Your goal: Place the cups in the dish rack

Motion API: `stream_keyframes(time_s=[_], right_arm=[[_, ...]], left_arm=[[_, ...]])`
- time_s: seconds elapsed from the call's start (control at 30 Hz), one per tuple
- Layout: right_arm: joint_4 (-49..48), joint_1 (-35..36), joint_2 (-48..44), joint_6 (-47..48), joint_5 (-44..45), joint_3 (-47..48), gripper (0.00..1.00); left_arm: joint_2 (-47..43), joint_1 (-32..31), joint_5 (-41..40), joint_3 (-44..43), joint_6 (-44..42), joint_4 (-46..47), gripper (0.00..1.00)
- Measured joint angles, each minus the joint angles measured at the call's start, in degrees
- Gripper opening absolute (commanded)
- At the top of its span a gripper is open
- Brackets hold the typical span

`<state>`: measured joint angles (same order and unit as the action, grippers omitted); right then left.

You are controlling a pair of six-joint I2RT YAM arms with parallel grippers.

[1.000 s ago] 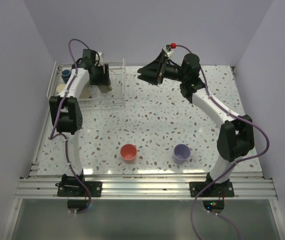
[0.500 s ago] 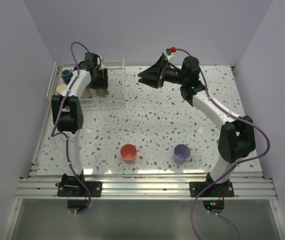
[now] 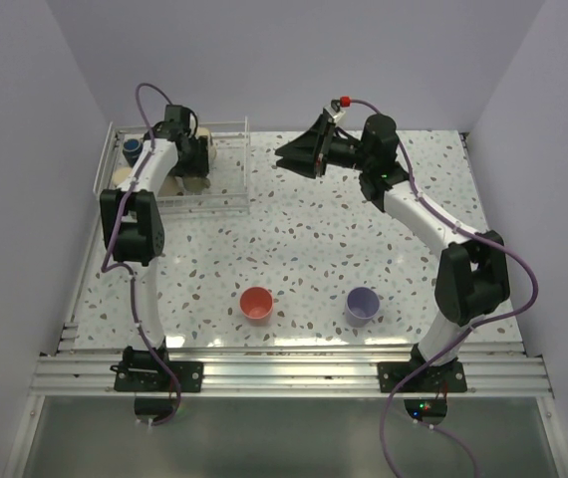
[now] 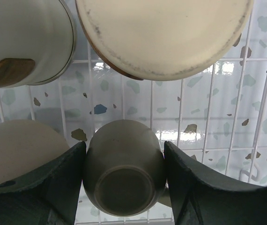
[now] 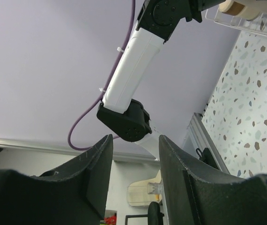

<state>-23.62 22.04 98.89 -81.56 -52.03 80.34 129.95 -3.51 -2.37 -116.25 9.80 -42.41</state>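
In the left wrist view my left gripper (image 4: 124, 157) is shut on an olive cup (image 4: 124, 176), held bottom toward the camera just over the dish rack's white wires (image 4: 209, 117). A cream cup (image 4: 164, 37), a white cup (image 4: 25, 42) and a beige cup (image 4: 16, 150) lie around it in the rack. From above, the left gripper (image 3: 193, 164) sits inside the dish rack (image 3: 236, 197) at the back left. A dark blue cup (image 3: 132, 147) stands at its far left. A red cup (image 3: 256, 303) and a lavender cup (image 3: 363, 304) stand on the table near the front. My right gripper (image 3: 290, 154) hangs open and empty in the air right of the rack.
The right wrist view looks sideways past its open fingers (image 5: 96, 173) at the left arm (image 5: 133, 65) and a corner of the rack (image 5: 260, 21). The speckled table ends in a metal rail (image 3: 284, 368) at the front and walls on the other sides.
My left gripper has moved a little left and deeper into the rack with the olive cup. The right arm sank slightly at first, then held still.
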Motion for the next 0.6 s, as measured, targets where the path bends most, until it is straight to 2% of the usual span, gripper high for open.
stream_keyframes(time_s=[0.1,0.17,0.3,0.43,0.6], right_arm=[[0.1,0.0,0.0,0.2,0.0,-0.1,0.47],[0.1,0.0,-0.1,0.3,0.0,-0.2,0.48],[0.3,0.0,-0.6,0.7,0.0,-0.6,0.48],[0.6,0.0,-1.4,1.2,0.0,-0.9,0.48],[1.5,0.0,-2.1,1.8,0.0,-1.0,0.48]], left_arm=[[0.0,0.3,0.0,0.0,0.0,0.0,0.57],[0.0,0.3,0.0,0.0,0.0,0.0,0.67],[0.0,0.3,0.1,0.0,0.0,0.0,0.8],[0.0,0.3,0.2,0.0,0.0,0.0,0.91],[0.0,0.3,0.6,-0.3,0.0,0.0,0.94]])
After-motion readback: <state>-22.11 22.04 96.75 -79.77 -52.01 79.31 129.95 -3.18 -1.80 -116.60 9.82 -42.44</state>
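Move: The left hand already has the upside-down grey mug between its fingers at its place near the rack's rear; the mug's middle is about 1 cm back and 2 cm below the hand point. The tan cup stands about 9 cm to the hand's left and 1 cm back, the cream-bottomed cup some 9 cm ahead and 2 cm right, and the pale cup about 7 cm ahead and 8 cm left. From the right hand, the mug lies roughly 17 cm ahead, 29 cm left and 28 cm below. The left hand lets go of the grey mug: it stays in place to within about half a centimetre, still pointing steeply down and forward, while the fingers, after a short hold, spread from about two-thirds to nearly fully open. Both pads come off the mug's sides, the left one moving out towards the tan cup and the right one out past the handle, with no real lift or wrist turn yet. ##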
